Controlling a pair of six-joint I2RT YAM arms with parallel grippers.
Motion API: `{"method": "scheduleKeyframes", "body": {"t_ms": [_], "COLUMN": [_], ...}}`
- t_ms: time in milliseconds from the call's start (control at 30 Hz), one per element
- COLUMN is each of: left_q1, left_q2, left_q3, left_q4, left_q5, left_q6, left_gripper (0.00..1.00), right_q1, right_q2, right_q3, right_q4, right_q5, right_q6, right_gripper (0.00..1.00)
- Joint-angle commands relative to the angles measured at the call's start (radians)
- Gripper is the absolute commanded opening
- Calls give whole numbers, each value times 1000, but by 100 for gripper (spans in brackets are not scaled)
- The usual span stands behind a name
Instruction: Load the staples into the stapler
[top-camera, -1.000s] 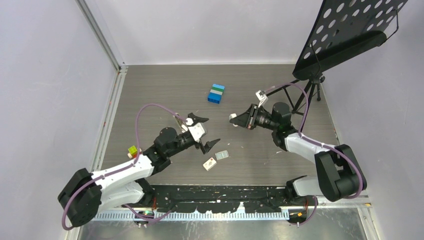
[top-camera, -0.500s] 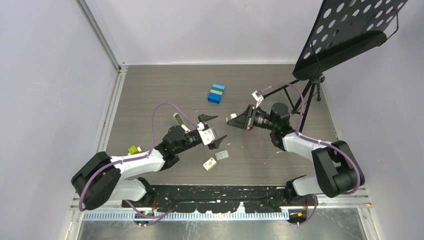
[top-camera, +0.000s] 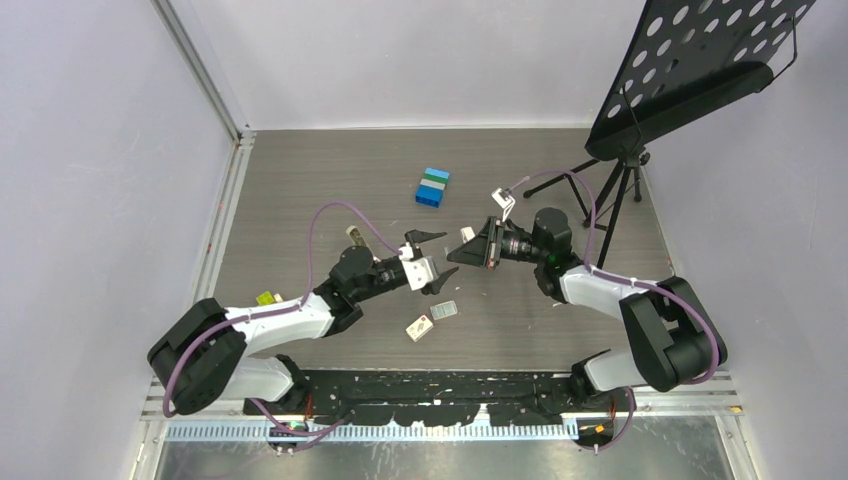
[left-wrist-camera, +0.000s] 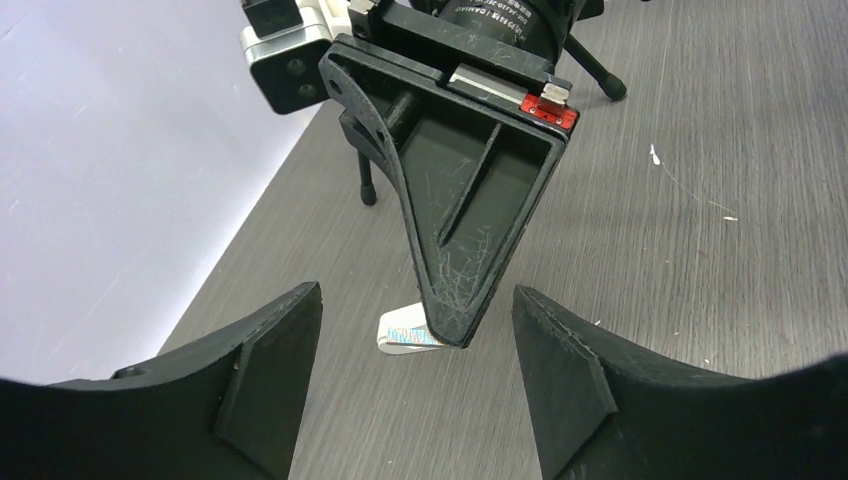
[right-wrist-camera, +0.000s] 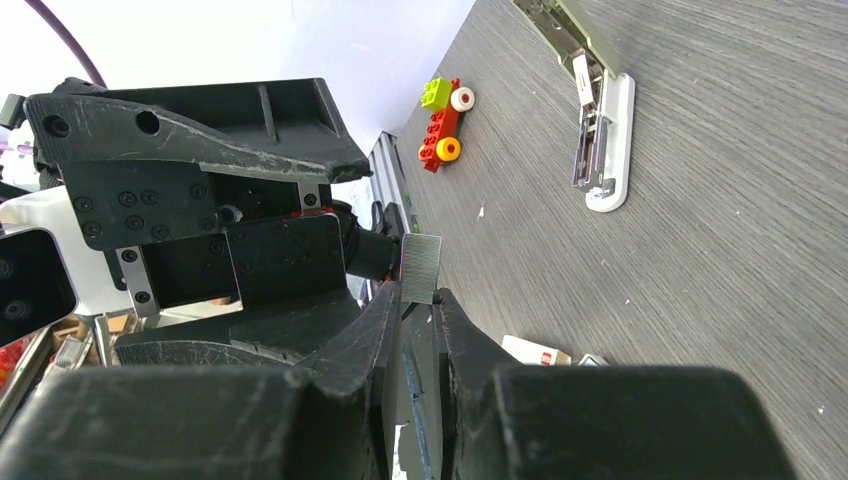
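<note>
A small silvery strip of staples (right-wrist-camera: 421, 268) sticks out of the tips of my right gripper (right-wrist-camera: 418, 295), which is shut on it; in the left wrist view the strip (left-wrist-camera: 405, 336) shows beside those tips. My left gripper (left-wrist-camera: 415, 300) is open and faces the right gripper (left-wrist-camera: 455, 200) tip to tip above the table, a finger on each side and nothing between its pads. The two grippers meet at mid-table (top-camera: 445, 258). The stapler (right-wrist-camera: 600, 140) lies opened on the table, olive top raised off its white base, behind the left arm (top-camera: 353, 233). The white staple box (top-camera: 420, 326) and its grey insert (top-camera: 444, 310) lie below the grippers.
A red-yellow toy brick car (right-wrist-camera: 445, 120) sits near the left wall (top-camera: 265, 298). Stacked blue bricks (top-camera: 432, 187) stand further back. A black music stand (top-camera: 690, 70) on a tripod (top-camera: 615, 195) occupies the back right corner. Metal rail along the left edge (top-camera: 225, 220).
My left gripper has swung right toward the right gripper and its jaws have narrowed a little. The right gripper has moved a little toward the front with the staples, and the two still face each other.
</note>
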Motion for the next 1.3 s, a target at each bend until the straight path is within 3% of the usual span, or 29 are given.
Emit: {"method": "scheduleKeyframes", "body": {"t_ms": [0, 233, 833, 1267], "left_q1": [-3, -3, -3, -3], "left_q2": [-9, -26, 34, 8], "left_q3": [32, 32, 38, 40], "left_q4": [2, -63, 9, -41], "left_q5": [35, 31, 4, -16], "left_q6": [38, 85, 72, 66], "left_gripper": [71, 66, 46, 32], "right_q1": [4, 4, 4, 5], "right_q2": [-7, -18, -7, 1], "right_q3": [28, 27, 28, 28], "right_q4": [43, 45, 59, 65], "right_q5": [-27, -39, -51, -51], "right_q6": [-12, -10, 2, 4], "right_gripper": [19, 19, 19, 19]}}
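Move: My right fingers hold the staple strip, its middle some 2 cm left of and 1 cm ahead of that hand. From my open left hand the strip is about 3 cm below and 1 cm to the right, with no forward offset. On the table, some 18 cm under my left hand, the open stapler lies about 14 cm left and 3 ahead, the white clip about 6 ahead and 4 right, and the striped tray about 8 back, level sideways. I lower my left hand about 2.5 cm onto the staple strip that my right hand keeps holding out, rolling the wrist about 5 degrees. I draw my left fingers together all the while, from roughly three-quarters open to under half, until they come onto the strip's near and far ends just beyond my right fingertips. My right hand holds practically still, grip unchanged. ##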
